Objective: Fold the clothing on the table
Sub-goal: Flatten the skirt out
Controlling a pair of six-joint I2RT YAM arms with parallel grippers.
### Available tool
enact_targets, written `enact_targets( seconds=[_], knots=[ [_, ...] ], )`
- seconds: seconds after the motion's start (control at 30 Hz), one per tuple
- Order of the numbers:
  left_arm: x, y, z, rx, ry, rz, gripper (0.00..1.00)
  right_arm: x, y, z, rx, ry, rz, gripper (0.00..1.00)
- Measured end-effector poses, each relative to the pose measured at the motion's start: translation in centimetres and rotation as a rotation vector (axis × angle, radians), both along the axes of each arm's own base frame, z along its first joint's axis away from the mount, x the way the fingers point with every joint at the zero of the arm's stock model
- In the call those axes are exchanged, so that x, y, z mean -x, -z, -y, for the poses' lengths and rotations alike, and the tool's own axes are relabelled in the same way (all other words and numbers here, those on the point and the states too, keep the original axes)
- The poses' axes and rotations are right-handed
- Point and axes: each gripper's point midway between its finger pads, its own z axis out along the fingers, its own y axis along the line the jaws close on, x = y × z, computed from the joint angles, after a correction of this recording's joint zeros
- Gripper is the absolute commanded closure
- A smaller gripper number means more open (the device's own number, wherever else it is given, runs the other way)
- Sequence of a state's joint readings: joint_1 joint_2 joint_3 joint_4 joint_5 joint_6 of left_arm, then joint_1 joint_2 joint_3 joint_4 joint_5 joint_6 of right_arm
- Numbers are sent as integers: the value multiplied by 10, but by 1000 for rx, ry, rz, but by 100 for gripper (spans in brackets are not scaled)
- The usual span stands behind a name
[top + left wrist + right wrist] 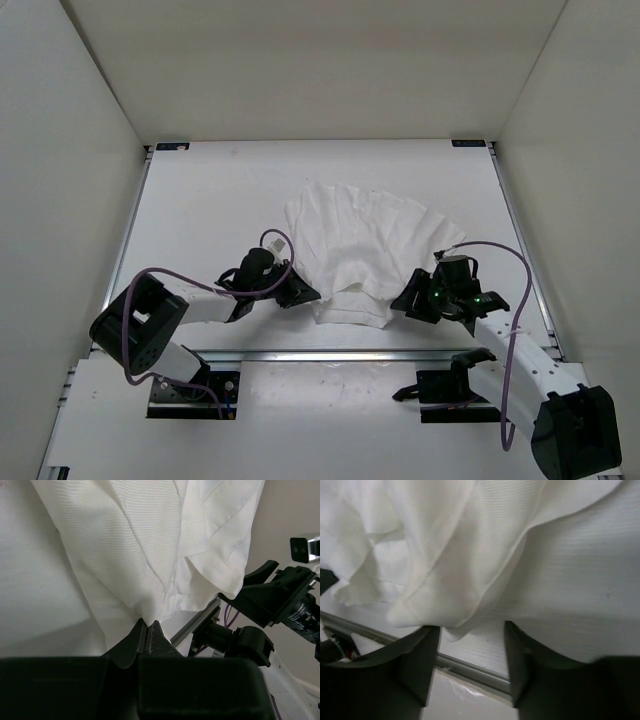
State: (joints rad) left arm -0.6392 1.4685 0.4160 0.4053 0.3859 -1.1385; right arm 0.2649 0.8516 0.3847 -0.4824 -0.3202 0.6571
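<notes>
The clothing (360,245) is a white, creased garment bunched in the middle of the table (200,210). My left gripper (300,293) sits at its near left corner. In the left wrist view that left gripper (148,623) is shut on a small pinch of the clothing (130,545), which fans out above the tips. My right gripper (410,300) is at the garment's near right edge. The right wrist view shows the right gripper (471,626) open, with a folded edge of the clothing (470,570) drooping between the two fingertips, untouched by either pad.
A metal rail (340,355) runs along the table's near edge, just behind both grippers. Black corner brackets (172,146) mark the far corners. White walls enclose the table on three sides. The right arm (280,600) shows in the left wrist view.
</notes>
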Motion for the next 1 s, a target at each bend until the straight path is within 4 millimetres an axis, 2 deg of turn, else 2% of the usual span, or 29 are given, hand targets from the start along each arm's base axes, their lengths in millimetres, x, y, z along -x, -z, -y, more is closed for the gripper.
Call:
enact_targets(
  seconds=[0.03, 0.07, 0.1, 0.13, 0.23, 0.33, 0.43, 0.5, 0.53, 0.6, 0.63, 0.7, 0.73, 0.77, 0.8, 0.83, 0.87, 0.9, 0.93, 0.97, 1.0],
  knots=[
    [1, 1, -1, -3, 3, 0, 100, -3, -2, -1, -11, 6, 13, 60],
    [2, 3, -3, -5, 7, -1, 100, -6, -6, -3, -27, 9, 32, 71],
    [3, 4, -4, -7, 11, -2, 100, -10, -10, -4, -42, 9, 55, 88],
    [4, 6, -6, -11, 12, -3, 100, -13, -15, -6, -59, 7, 76, 99],
    [7, 9, -17, -19, 6, -2, 100, -22, -23, -7, -101, 19, 108, 100],
    [3, 1, -31, -28, -20, 20, 100, -26, -25, -9, -117, 12, 100, 100],
    [-25, -24, -46, -24, -78, 79, 100, -43, -40, -13, -115, -17, 79, 100],
    [-63, -53, -54, -16, -128, 140, 100, -74, -68, -18, -103, -41, 111, 100],
    [-88, -76, -57, -5, -152, 182, 100, -96, -90, -21, -94, -53, 148, 100],
    [-133, -131, -64, 26, -183, 297, 100, -149, -153, -27, -82, -73, 312, 100],
    [-153, -165, -70, 41, -199, 370, 100, -167, -183, -29, -79, -75, 397, 100],
    [-171, -217, -84, 55, -221, 503, 100, -182, -241, -28, -76, -77, 566, 100],
    [-171, -233, -90, 58, -233, 552, 100, -181, -258, -29, -79, -81, 621, 100],
    [-163, -242, -97, 60, -239, 589, 100, -175, -269, -28, -82, -82, 667, 100],
    [-150, -242, -99, 63, -237, 607, 100, -167, -268, -26, -82, -88, 684, 100],
    [-135, -233, -100, 65, -229, 606, 100, -160, -260, -26, -82, -92, 676, 100],
    [-118, -215, -99, 63, -217, 593, 100, -154, -242, -25, -80, -97, 653, 100],
    [-102, -191, -98, 57, -202, 555, 100, -145, -220, -24, -76, -103, 612, 100],
    [-86, -159, -96, 45, -185, 501, 100, -136, -190, -24, -68, -112, 546, 99],
    [-69, -124, -94, 28, -168, 428, 100, -125, -158, -24, -58, -120, 473, 94],
    [-49, -82, -95, -1, -153, 333, 100, -114, -129, -24, -48, -124, 399, 76]
  ],
)
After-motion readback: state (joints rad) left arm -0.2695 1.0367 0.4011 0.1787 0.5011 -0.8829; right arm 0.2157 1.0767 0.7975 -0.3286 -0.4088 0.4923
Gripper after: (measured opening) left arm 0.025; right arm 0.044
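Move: The left gripper is shut on the skirt's near-left corner, just above the table. The right gripper is open around the near-right corner, whose middle is about 1 cm to its left and level ahead; that corner lies some 16 cm to the left gripper's right. The skirt's far edge is about 25 cm ahead of the left gripper and 9 cm to its right. The loose hem flap lies 7 cm right of the left gripper and 2 cm back. Shut the right gripper on the near-right corner while the left keeps its pinch and edges left. Then swing both hands forward and up together, roughly 25 cm high, drifting the left one outward to its left and tipping the fingers upward some 35 degrees. Finish by drawing both back and down about 12 cm, fingers tipping down again, grips kept. ##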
